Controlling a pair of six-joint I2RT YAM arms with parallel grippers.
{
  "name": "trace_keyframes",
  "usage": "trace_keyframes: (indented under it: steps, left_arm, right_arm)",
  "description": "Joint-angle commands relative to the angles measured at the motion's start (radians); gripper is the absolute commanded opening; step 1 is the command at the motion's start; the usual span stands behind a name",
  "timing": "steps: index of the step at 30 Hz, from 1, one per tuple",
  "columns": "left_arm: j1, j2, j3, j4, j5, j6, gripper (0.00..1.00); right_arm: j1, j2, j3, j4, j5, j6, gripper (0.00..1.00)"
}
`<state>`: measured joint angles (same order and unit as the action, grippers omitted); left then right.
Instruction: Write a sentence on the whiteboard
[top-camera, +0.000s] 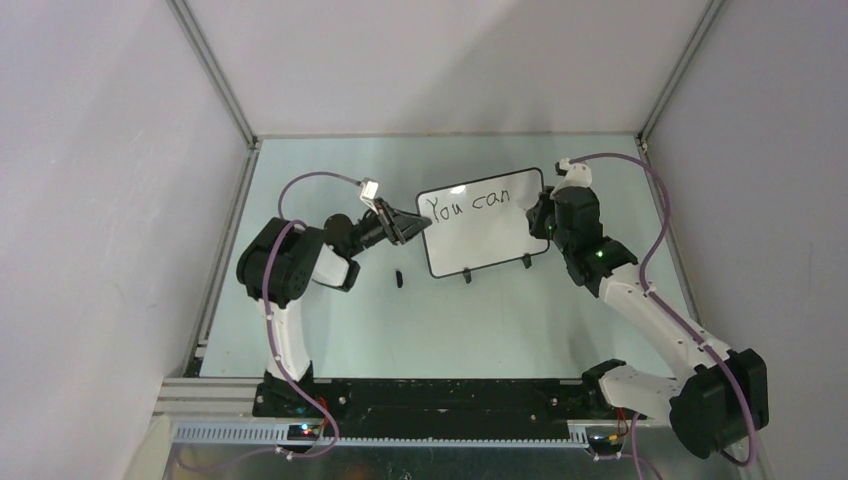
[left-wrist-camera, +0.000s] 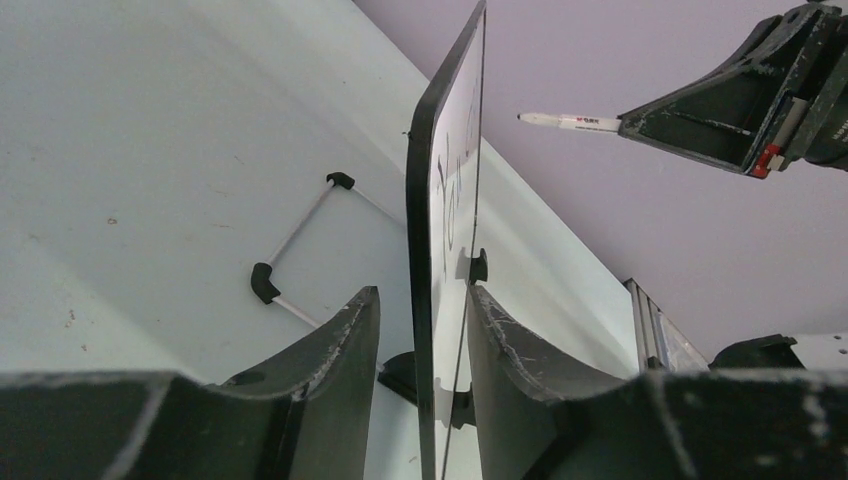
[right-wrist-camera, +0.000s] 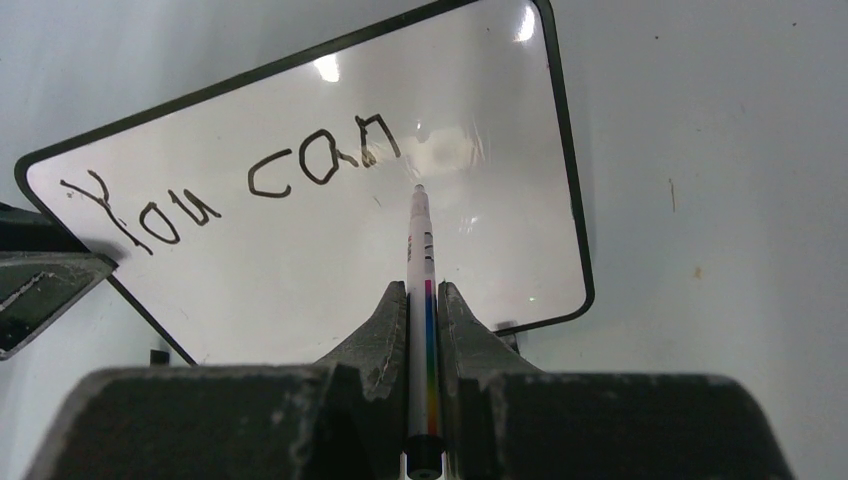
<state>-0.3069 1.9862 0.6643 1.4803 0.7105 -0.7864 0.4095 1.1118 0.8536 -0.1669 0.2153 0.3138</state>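
Note:
The whiteboard stands tilted on its black feet at the table's middle, with "You can" in black along its top. My left gripper is open, its jaws astride the board's left edge with a gap on each side. From the right, my right gripper is shut on a white marker. The marker's tip points at the board just below the "n" of the sentence. In the left wrist view the marker seems slightly off the surface.
A small black cap lies on the table left of the board's front feet. Behind the board a white wire stand with black corners rests on the table. Grey walls and aluminium rails close in the table's sides.

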Motion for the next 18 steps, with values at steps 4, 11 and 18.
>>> trace_keyframes:
  steps: [4, 11, 18]
  left_arm:
    - [0.000, 0.005, 0.027, 0.052, 0.034, 0.001, 0.32]
    - [-0.003, 0.017, 0.047, 0.052, 0.064, -0.012, 0.00]
    - [-0.001, 0.020, 0.054, 0.052, 0.078, -0.022, 0.00]
  right_arm:
    - [-0.009, 0.054, 0.101, 0.023, -0.011, 0.000, 0.00]
    - [-0.027, 0.080, 0.122, 0.017, -0.003, -0.003, 0.00]
    - [-0.050, 0.090, 0.122, 0.004, -0.024, 0.009, 0.00]
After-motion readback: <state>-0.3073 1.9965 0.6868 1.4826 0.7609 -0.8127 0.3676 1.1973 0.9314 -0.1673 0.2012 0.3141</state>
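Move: At the left fingertips, the whiteboard's left edge stands between the open fingers, some 1 cm ahead and 1 cm right; "You" starts about 4 cm ahead, 4 cm right and 3 cm up. The right hand holds the marker towards the blank spot beside "can", about 9 cm ahead, 3 cm left and 4 cm lower. From that hand, "can" lies roughly 8 cm ahead and 9 cm left, the board's right edge 7 cm ahead and 2 cm right. Closing from nearly half open to shut, the left fingers pinch the whiteboard's left edge, that hand shifting only about half a centimetre and turning slightly clockwise. Meanwhile the right hand, still gripping the marker, carries its tip about 2 cm forward towards the blank area right of "can", arching up 1 cm and then easing down and to the right. ##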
